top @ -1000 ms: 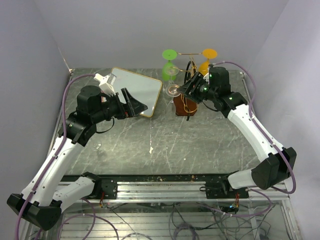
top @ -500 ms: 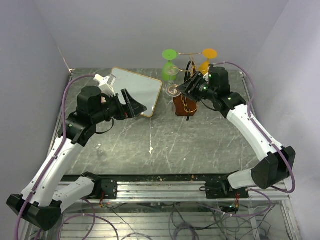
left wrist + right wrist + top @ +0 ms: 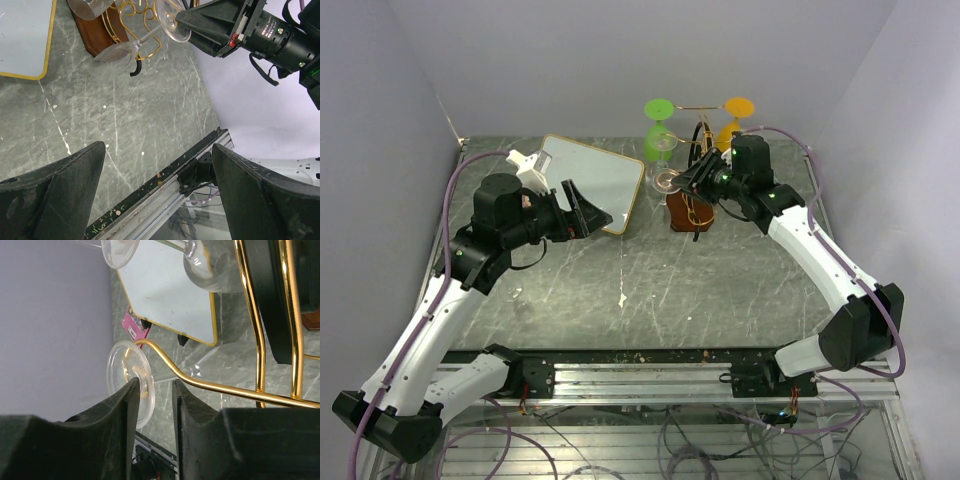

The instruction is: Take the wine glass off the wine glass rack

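Note:
The wine glass rack point(image 3: 700, 150) is gold wire on a brown wooden base point(image 3: 686, 212) at the back middle. A clear wine glass point(image 3: 666, 180) hangs upside down from a gold arm point(image 3: 225, 387). My right gripper point(image 3: 692, 178) is at the glass's foot point(image 3: 125, 371). Its jaws point(image 3: 156, 382) stand a narrow gap apart, with the foot's rim and stem between the tips. The left wrist view shows the same glass point(image 3: 116, 50) with its foot at the right fingertips. My left gripper point(image 3: 592, 208) is wide open and empty point(image 3: 156, 146), left of the rack.
A green glass point(image 3: 660, 130) and an orange glass point(image 3: 732, 120) hang on the rack's far side. A second clear glass point(image 3: 210, 270) hangs close by. A white gold-framed panel point(image 3: 592, 180) leans left of the rack. The table's front rail point(image 3: 165, 185) is below.
My right gripper has moved a little left and towards the rack, closer onto the clear glass's foot. The left arm has barely shifted.

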`<state>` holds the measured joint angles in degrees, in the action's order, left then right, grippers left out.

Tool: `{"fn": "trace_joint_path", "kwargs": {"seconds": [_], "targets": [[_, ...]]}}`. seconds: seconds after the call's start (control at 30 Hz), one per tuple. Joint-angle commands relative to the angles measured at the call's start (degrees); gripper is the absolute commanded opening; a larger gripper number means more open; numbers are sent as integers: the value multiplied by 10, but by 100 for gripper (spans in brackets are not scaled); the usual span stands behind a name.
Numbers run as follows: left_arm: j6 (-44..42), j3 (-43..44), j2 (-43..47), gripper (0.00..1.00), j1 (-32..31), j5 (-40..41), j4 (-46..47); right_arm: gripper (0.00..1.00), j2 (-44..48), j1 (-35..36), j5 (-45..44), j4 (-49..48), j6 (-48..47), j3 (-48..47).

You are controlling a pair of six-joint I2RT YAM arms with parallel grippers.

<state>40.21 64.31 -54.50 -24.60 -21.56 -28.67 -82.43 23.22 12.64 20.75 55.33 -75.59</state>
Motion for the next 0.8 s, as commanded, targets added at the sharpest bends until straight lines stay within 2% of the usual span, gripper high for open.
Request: {"fn": "trace_joint_path", "kwargs": {"seconds": [0.0, 0.23, 0.77], "targets": [[-9, 21, 8, 98, -4, 5, 0, 29, -1, 3, -4, -16, 1, 8], [-10, 23, 9, 98, -4, 7, -2, 16, 0, 4, -7, -13, 1, 2], [-9, 20, 14, 98, -4, 11, -6, 0, 20, 3, 1, -34, 34, -1]]}}
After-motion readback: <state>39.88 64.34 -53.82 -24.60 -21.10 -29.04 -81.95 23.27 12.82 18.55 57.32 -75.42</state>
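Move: The wine glass hangs upside down by its foot from the rack's nearest hook. The foot's near edge is in the gap between the right fingers, and the glass's middle is some 3 cm left of that hand, about level fore and aft, roughly 8 cm below it. A second clear glass hangs about 10 cm ahead and 4 cm left, and the rack's stand is some 9 cm ahead and 6 cm right. From the left hand, the wine glass is about 11 cm ahead, 19 cm right and 14 cm down. The right fingers close from about a third open to nearly shut and pinch the near edge of the upturned foot from above and below, gripping more firmly towards the end. As they close, the hand stays in place over the hook, then rises only about 1 cm with hardly any turn. ##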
